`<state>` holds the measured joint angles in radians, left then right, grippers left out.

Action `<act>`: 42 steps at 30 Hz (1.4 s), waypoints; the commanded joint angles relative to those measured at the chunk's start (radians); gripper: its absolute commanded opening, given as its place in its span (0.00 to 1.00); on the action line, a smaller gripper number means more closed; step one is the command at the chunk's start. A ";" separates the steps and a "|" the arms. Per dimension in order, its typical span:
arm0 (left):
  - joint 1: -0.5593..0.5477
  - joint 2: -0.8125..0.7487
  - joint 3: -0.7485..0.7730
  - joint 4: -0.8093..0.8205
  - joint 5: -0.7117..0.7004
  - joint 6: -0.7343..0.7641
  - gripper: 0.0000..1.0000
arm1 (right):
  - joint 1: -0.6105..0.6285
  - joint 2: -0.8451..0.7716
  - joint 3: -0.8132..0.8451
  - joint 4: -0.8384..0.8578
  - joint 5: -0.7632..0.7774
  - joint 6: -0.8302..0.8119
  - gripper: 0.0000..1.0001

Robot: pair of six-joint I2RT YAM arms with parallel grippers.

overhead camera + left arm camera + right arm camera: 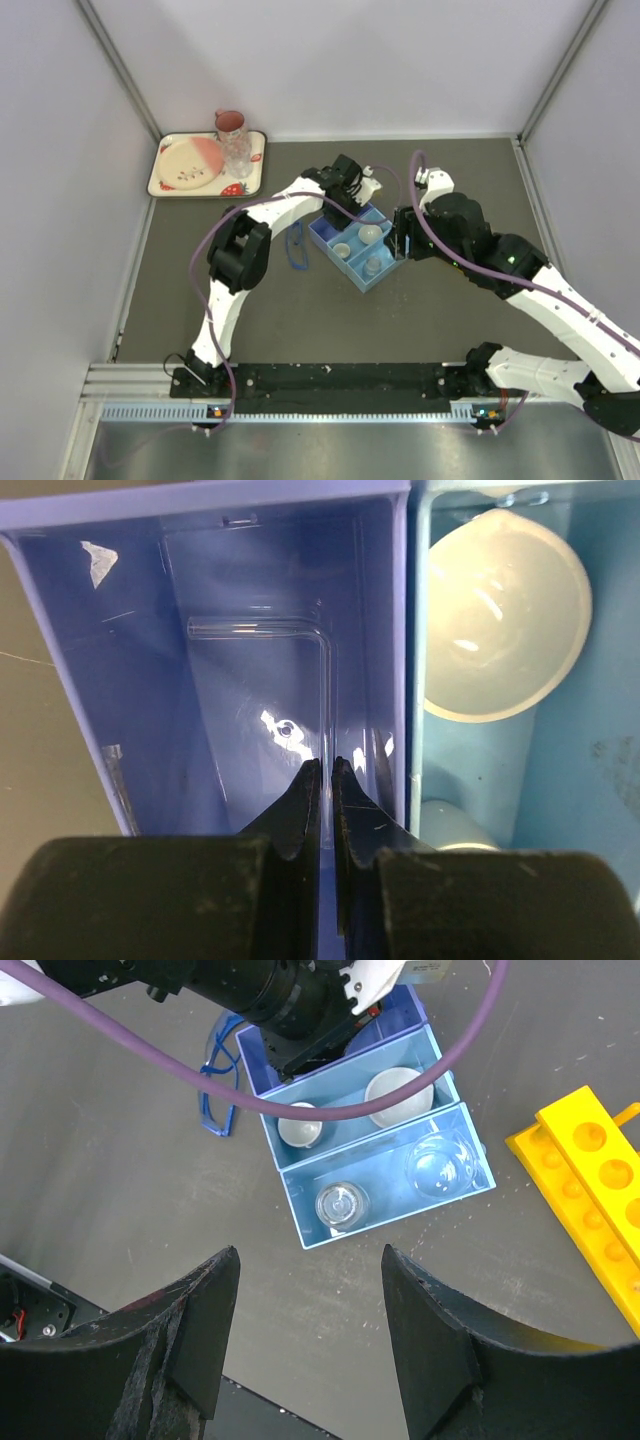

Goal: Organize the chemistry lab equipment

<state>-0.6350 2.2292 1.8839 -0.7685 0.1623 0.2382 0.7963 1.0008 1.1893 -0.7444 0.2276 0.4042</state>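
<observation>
The blue divided tray (360,286) sits mid-table. My left gripper (356,205) reaches down into its far dark-blue compartment (230,710). In the left wrist view the jaws (327,765) are shut and empty over a thin bent glass rod (325,680) lying along that compartment. Two small white round dishes (398,1095) (300,1125) rest in the middle compartment. The small clear beaker (342,1205) and a clear rounded glass piece (440,1165) are in the pale-blue compartment. My right gripper (308,1260) hovers open and empty to the right of the tray (396,1215). Blue-rimmed goggles (297,245) lie left of the tray.
The yellow holed tube rack (590,1180) lies on the table right of the tray. A cream strawberry-patterned tray (255,170) with a plate, a pink mug (231,124) and a clear tumbler (238,155) stands at the back left. Grey walls enclose the table.
</observation>
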 commanded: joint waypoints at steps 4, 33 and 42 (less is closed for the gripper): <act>-0.005 0.020 0.014 0.017 -0.024 0.029 0.25 | 0.007 -0.014 -0.011 0.019 0.019 0.004 0.60; -0.014 -0.390 0.137 -0.319 -0.478 -0.428 0.53 | 0.006 -0.047 -0.092 0.066 0.021 0.005 0.61; -0.012 -0.457 -0.142 -0.410 -0.656 -0.689 0.54 | 0.007 -0.114 -0.120 0.060 -0.027 0.028 0.60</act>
<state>-0.6491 1.8217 1.8572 -1.1145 -0.3870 -0.3054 0.7967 0.9398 1.0721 -0.7136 0.2195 0.4133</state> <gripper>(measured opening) 0.533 0.604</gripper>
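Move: My left hand already holds the bent glass tube low inside the box's blue compartment, whose middle is about 2 cm ahead of the hand and 2 cm below. The white bowl sits some 8 cm to the right and 1 cm back, the small white cup 6 cm back and 1 cm right. Blue goggles lie about 10 cm left and 4 cm back. From my right hand the blue compartment is roughly 18 cm ahead, 15 cm left and 25 cm down. I lower my left hand another centimetre into the blue compartment and open the fingers to let go of the bent tube, then pull up fast, a little over 20 cm, clear of the box. From there I swing left about 11 cm and slightly back, turning some 40 degrees counter-clockwise and opening wider, and start sinking above the goggles. Meanwhile my empty right hand eases down about 3 cm. ##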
